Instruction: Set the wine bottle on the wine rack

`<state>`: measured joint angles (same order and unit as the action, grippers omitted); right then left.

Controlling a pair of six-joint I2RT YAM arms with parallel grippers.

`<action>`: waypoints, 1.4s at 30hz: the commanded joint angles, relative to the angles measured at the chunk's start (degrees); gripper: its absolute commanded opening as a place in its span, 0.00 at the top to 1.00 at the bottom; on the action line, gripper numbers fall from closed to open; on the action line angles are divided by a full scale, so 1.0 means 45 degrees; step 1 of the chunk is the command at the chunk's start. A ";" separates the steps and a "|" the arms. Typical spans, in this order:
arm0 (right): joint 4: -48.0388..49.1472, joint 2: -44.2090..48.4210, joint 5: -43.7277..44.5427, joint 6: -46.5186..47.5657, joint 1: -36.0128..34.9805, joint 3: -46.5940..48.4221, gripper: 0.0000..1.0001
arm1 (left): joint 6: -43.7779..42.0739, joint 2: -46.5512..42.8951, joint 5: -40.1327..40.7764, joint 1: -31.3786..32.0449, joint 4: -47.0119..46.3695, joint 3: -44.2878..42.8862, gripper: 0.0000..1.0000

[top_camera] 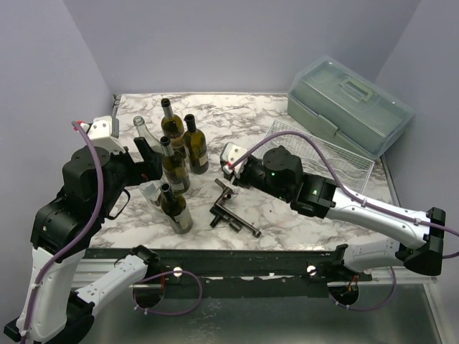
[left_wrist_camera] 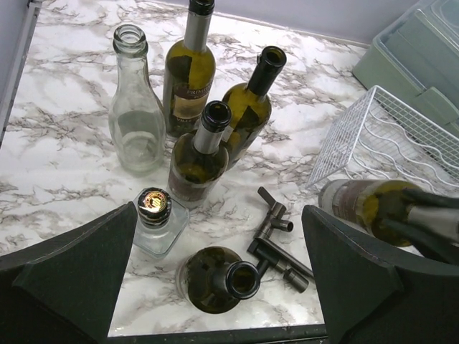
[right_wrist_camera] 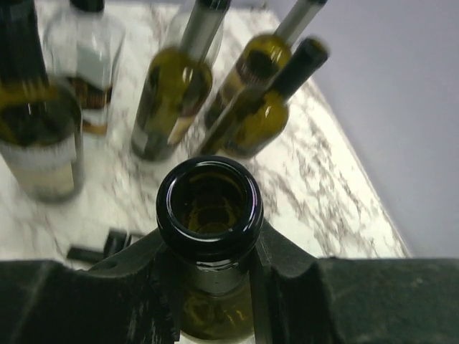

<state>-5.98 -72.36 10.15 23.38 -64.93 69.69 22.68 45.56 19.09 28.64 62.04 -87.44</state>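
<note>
My right gripper is shut on the neck of a green wine bottle, whose open mouth faces the wrist camera. In the left wrist view the same wine bottle hangs nearly flat above the table, just in front of the wine rack. The silver wire rack sits at the right with no bottle in it. In the top view my right gripper is left of the rack. My left gripper hangs open above a standing open green bottle, touching nothing.
Several more bottles stand at the left: green ones, a clear one and a small square capped one. A dark metal tool lies near the front edge. A lidded plastic box sits behind the rack.
</note>
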 commanded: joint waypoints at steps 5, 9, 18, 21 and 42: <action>-0.3838 -0.0118 -0.0718 0.2357 -0.0085 -0.0098 0.99 | 0.0097 0.0046 -0.0158 0.0062 -0.0532 0.0674 0.01; -0.3595 0.0023 -0.1197 0.2478 -0.0425 -0.0620 0.99 | 0.0117 0.0183 -0.0307 0.0060 -0.0671 0.0787 0.01; -0.5001 -0.1216 -0.1102 0.4054 -0.1016 -0.0248 0.99 | 0.0117 0.0197 -0.0307 0.0061 -0.0954 0.0984 0.01; -0.5163 -0.1652 -0.0646 0.4507 -0.1158 -0.0142 0.99 | 0.0117 0.0207 -0.0373 0.0061 -0.1050 0.1108 0.01; -0.5688 -0.4705 0.2957 0.6322 -0.2214 0.1171 0.99 | -0.0097 -0.0424 0.0014 0.0070 -0.1033 0.1440 0.01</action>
<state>-31.57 -92.71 15.35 47.86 -74.59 72.27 22.94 44.47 18.55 28.64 57.93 -81.19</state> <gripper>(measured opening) 0.350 0.988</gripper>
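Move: The right hand holds the wine bottle upright by its neck, high above the table. The middle of the wine rack is about 20 cm ahead, 25 cm to the right and 29 cm below. The black faucet lies some 33 cm almost straight below, about 3 cm ahead; the nearest standing bottle is 15 cm to the left, 2 cm back and 20 cm below. From the left hand, the rack is some 23 cm ahead, 48 cm right and 35 cm below. Keeping its pinch on the neck, the right hand sinks nearly 20 cm over the faucet, fast at first and then slowing, and eases back about 4 cm towards its base, to the right of the standing bottles. All the while the wrist rolls over by some 55 degrees, so that the fingers swing from nearly level to pointing steeply down, and turns slightly counter-clockwise, laying the bottle over with its base swinging out to the right and forward towards the rack's near-left corner. ##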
